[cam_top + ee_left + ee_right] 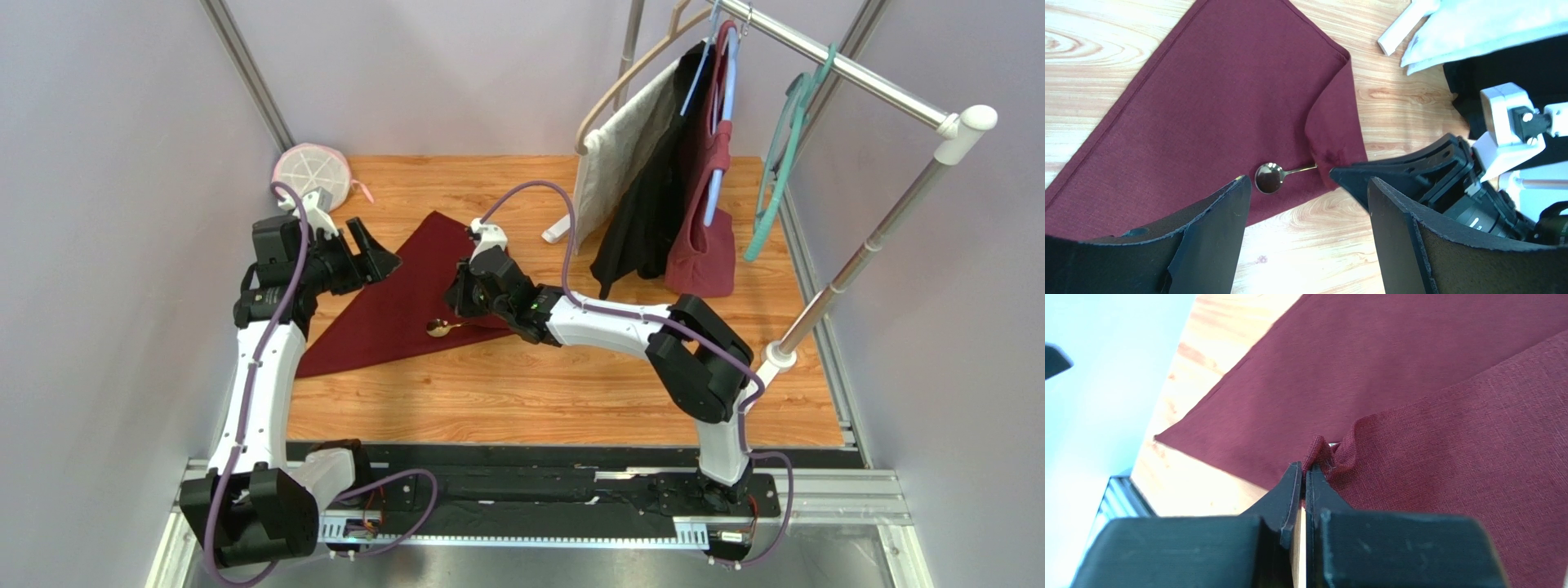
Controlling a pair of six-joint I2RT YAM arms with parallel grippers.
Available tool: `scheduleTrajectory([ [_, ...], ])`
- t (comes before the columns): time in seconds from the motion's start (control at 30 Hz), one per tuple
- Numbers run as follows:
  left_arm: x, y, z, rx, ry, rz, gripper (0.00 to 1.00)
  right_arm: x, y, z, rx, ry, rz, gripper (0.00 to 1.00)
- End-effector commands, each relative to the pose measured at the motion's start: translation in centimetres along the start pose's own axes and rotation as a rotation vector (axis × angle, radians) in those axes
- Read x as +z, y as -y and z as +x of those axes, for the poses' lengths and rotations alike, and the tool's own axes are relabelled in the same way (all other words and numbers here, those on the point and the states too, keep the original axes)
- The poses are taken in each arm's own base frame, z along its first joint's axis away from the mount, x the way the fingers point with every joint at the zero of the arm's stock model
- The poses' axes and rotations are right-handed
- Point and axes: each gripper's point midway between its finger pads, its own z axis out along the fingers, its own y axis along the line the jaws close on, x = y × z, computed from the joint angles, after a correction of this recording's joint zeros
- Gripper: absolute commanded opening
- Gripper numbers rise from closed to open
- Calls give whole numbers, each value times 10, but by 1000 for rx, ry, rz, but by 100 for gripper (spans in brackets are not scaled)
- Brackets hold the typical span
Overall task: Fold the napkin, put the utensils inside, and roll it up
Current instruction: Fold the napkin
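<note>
The dark red napkin [390,306] lies folded into a triangle on the wooden table. A utensil with a golden spoon head [437,327] rests on its near edge; its handle runs under a cloth flap. It also shows in the left wrist view [1268,177]. My right gripper [463,294] is shut on the napkin's corner, pinching a small bunch of cloth [1328,454] that it has drawn over the handle. My left gripper [375,254] is open and empty, hovering above the napkin's left part [1211,104].
A pink round mesh item [314,167] sits at the table's back left. A clothes rack [846,67] at the back right holds a beige cloth, a black garment and a burgundy bag [703,208]. The rack's pole [846,276] stands near my right arm.
</note>
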Motion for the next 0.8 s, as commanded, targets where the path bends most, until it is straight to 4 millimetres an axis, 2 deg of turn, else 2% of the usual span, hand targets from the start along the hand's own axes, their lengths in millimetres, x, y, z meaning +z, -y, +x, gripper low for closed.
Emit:
scheduleTrajectory([
  [0.0,-7,6,-12,13,47,43,79,6,-38,-15,2,45,-120,0],
  [0.23,-8,5,-13,-6,49,57,79,13,-52,-2,-12,13,-162,0],
  [0.4,-7,2,-11,-15,46,59,79,18,-62,0,-14,9,-179,0],
  [0.63,-7,1,-12,-27,47,65,79,25,-67,10,-24,-16,-188,0],
  [0.77,-6,0,-11,-34,40,70,79,31,-64,18,-27,-36,-179,0],
])
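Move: The right hand, pinching the napkin's right corner about 8 cm above the table, has the bowl of the spoon about 7 cm to its left, 1 cm ahead. The napkin's far corner lies some 24 cm ahead and 8 cm left; the end of the clothes rack's white foot is about 21 cm ahead and 18 cm right. From the open left hand the spoon bowl is roughly 8 cm right, 2 cm ahead and 18 cm below. Still pinching the napkin corner in its shut fingers, the right hand draws the flap on to the left, about 5 cm, easing back some 2 cm as it goes and staying nearly level. It slows on the way towards the spoon bowl and turns a little counter-clockwise, under 10 degrees. ##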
